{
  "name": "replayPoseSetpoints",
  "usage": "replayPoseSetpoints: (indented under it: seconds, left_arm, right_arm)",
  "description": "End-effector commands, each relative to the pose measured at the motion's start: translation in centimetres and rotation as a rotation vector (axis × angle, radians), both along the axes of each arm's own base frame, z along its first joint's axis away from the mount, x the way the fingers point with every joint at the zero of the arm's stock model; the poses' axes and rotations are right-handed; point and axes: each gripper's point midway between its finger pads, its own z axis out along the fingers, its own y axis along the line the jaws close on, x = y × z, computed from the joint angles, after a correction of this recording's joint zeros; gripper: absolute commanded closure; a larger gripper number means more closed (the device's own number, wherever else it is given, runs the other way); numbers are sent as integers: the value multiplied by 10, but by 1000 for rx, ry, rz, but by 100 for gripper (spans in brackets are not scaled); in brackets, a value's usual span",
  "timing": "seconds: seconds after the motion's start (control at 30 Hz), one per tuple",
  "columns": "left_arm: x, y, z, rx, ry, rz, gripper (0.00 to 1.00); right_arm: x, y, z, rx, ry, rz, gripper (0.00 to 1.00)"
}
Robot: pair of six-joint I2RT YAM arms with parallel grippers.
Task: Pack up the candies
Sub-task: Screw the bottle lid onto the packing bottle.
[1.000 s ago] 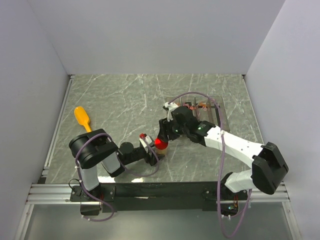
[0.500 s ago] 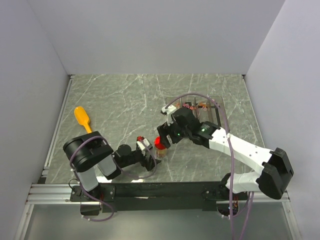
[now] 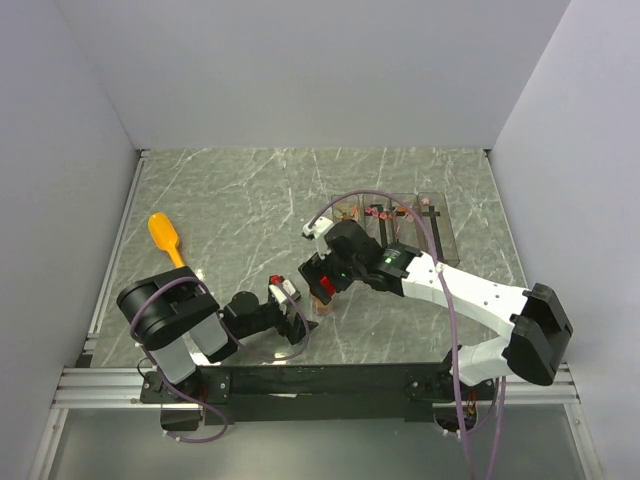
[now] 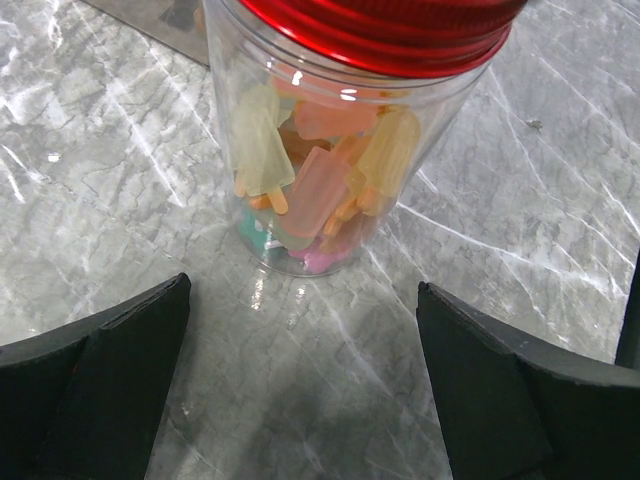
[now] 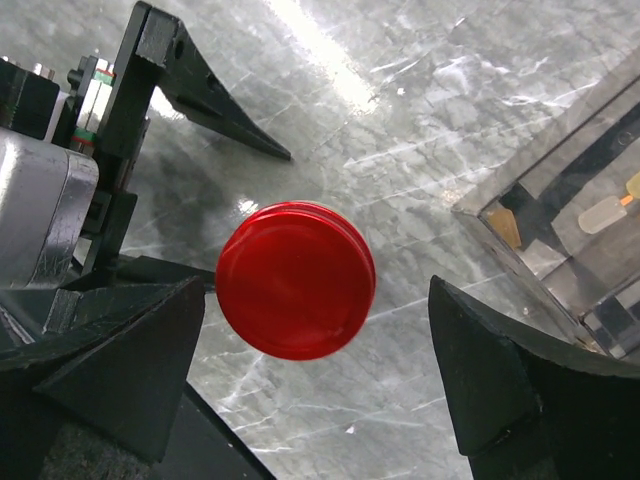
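A clear jar (image 4: pixel 300 170) stands upright on the marble table with a red lid (image 5: pixel 295 280) on it. Inside are the candies (image 4: pixel 315 190), pink, orange, yellow and blue-green. In the top view the jar (image 3: pixel 326 289) sits between the two grippers. My left gripper (image 4: pixel 305 300) is open just short of the jar's base, and its fingers (image 4: pixel 110 370) touch nothing. My right gripper (image 5: pixel 318 285) hangs open above the lid, its fingertips (image 5: pixel 480 370) apart from it. The left gripper (image 3: pixel 292 312) lies low at the jar's near left. The right gripper (image 3: pixel 318 270) is over it.
A clear compartment tray (image 3: pixel 405 222) stands to the back right of the jar, and a few candies (image 5: pixel 605 213) show in it. A yellow-orange scoop (image 3: pixel 165 238) lies at the far left. White walls close the table's sides and back.
Both grippers have opened and let go of the jar and lid. The left arm drew back toward its base. The right gripper lifted off the lid and shifted slightly toward me.
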Motion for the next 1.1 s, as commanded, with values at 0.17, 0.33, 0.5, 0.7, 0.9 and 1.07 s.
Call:
replayPoseSetpoints:
  seconds: [0.17, 0.33, 0.5, 0.7, 0.9, 1.07]
  left_arm:
    - [16, -10, 131, -399, -357, 34, 1]
    - [17, -9, 130, -397, -353, 39, 1]
    - [17, -9, 130, -396, -354, 42, 0]
    - [17, -10, 128, -394, -352, 34, 1]
    - [15, -12, 132, -404, -354, 17, 1]
    - [11, -21, 145, -453, -355, -22, 1]
  right_arm:
    - [1, 11, 6, -23, -27, 23, 7]
    - [0, 12, 2, -31, -18, 23, 13]
    - [3, 10, 5, -38, -34, 10, 31]
    - [3, 8, 15, -40, -42, 9, 47]
    - [3, 6, 18, -47, -31, 1, 52]
    - [1, 10, 11, -14, -23, -15, 55]
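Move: The red lid, on the candy-filled packing bottle, lies about 1 cm back from the right hand, level sideways and some 2 cm below, between its open fingers. The left gripper is about 3 cm back, 4 cm left and 10 cm below the right hand; the candy box's middle some 14 cm ahead, 15 cm right and 12 cm below. From the left hand the lid is about 2 cm ahead, 4 cm right and 8 cm up. The right hand sinks about 1.5 cm, closes its fingers on the lid's rim, then rises about 1 cm. ##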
